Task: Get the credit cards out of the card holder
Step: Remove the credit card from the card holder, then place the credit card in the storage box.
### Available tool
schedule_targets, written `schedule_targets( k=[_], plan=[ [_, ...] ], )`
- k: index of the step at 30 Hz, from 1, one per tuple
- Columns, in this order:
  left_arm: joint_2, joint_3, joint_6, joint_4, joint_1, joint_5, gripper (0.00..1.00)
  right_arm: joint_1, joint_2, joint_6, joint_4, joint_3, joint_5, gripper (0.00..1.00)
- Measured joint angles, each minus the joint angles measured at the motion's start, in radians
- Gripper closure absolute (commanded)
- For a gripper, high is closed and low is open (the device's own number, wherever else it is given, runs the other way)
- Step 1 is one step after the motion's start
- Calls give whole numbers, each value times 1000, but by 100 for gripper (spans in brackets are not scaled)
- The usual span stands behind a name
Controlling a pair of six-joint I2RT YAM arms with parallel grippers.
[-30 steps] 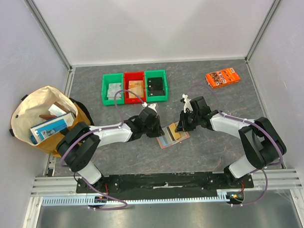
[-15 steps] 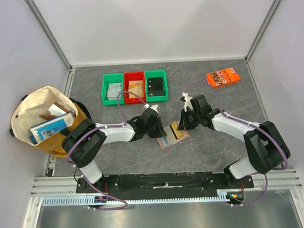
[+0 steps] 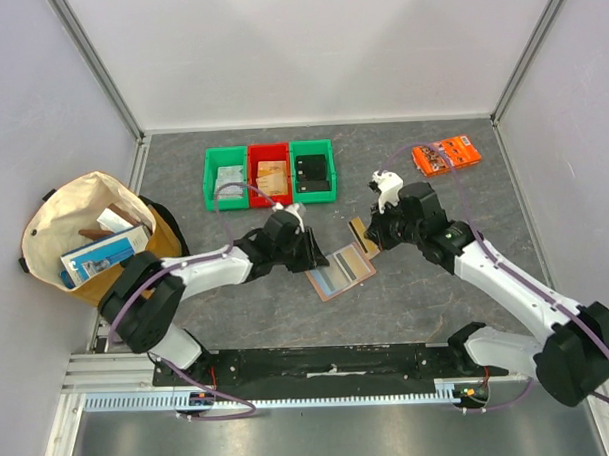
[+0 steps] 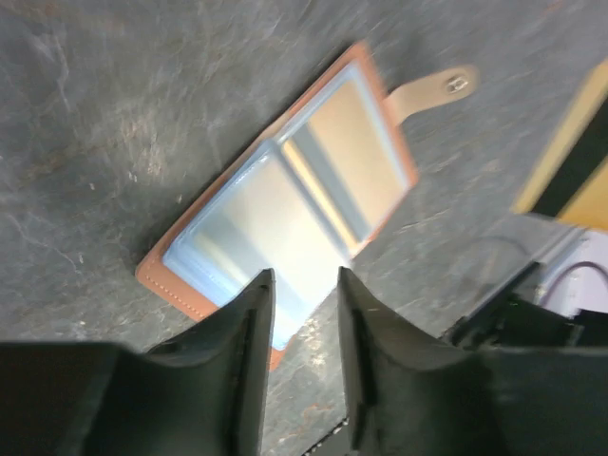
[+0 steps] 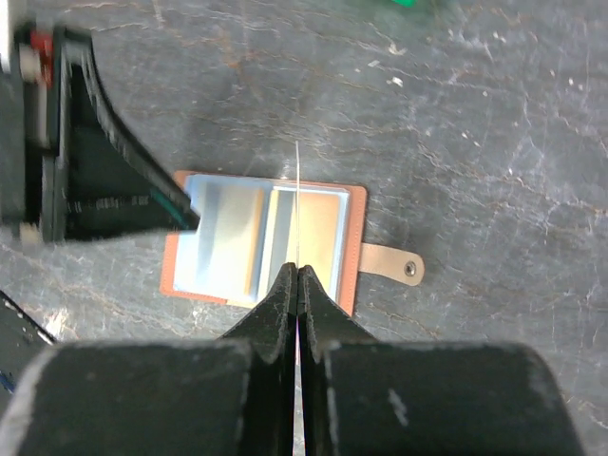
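Observation:
The card holder [image 3: 342, 270] lies open and flat on the grey table, its light blue and tan panels [image 5: 261, 237] facing up and its tab [image 5: 391, 264] to one side. My right gripper [image 5: 298, 269] hangs above it, shut on a thin credit card [image 5: 297, 190] that this view shows edge-on. From above, that credit card [image 3: 359, 233] looks tan and sits off the holder's far right corner. My left gripper [image 4: 304, 285] is open a little over the card holder's [image 4: 285, 190] far left edge, with nothing between its fingers [image 4: 252, 318].
Three small bins stand in a row at the back: green [image 3: 227, 177], red [image 3: 271, 173] and green [image 3: 312, 170], each with cards inside. An orange printed packet [image 3: 446, 154] lies at the back right. A cloth bag [image 3: 90, 240] of items sits at the left edge.
My right gripper has risen, carrying the card clear of the holder. My left gripper has opened, and the holder now lies flat.

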Motion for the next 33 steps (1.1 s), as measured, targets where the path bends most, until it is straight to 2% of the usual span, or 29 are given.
schedule_targets(
  k=[1,3,6,13,24,33],
  plan=[
    [-32,0,-7,-7,21,14,41,18,-17,-16,-4,0,14,100],
    [-102,0,-26,-9,72,51,27,74,-50,-60,-7,0,58,100],
    [-214,0,-60,-9,148,94,18,156,-80,-118,-7,0,129,100],
    [-381,16,-179,-58,219,159,18,294,-154,-243,66,-24,277,100],
    [-391,64,-336,-203,241,192,19,610,-118,-476,328,-113,609,100],
    [-391,103,-350,-243,241,196,25,747,-5,-645,514,-134,827,100]
  ],
)
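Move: The right hand already holds the credit card, pulled out of the card holder; the left gripper lies about 11 cm left of this hand, 3 cm back and 10 cm lower. The card holder lies about 7 cm back, 6 cm left and 13 cm below the right hand. From the left hand, the credit card is roughly 9 cm right, 4 cm ahead and 8 cm up, with the card holder some 3 cm back, 4 cm right and 4 cm below. Left hand rises about 16 cm, opening wide; right carries the card 10 cm left towards it, tipping up. ##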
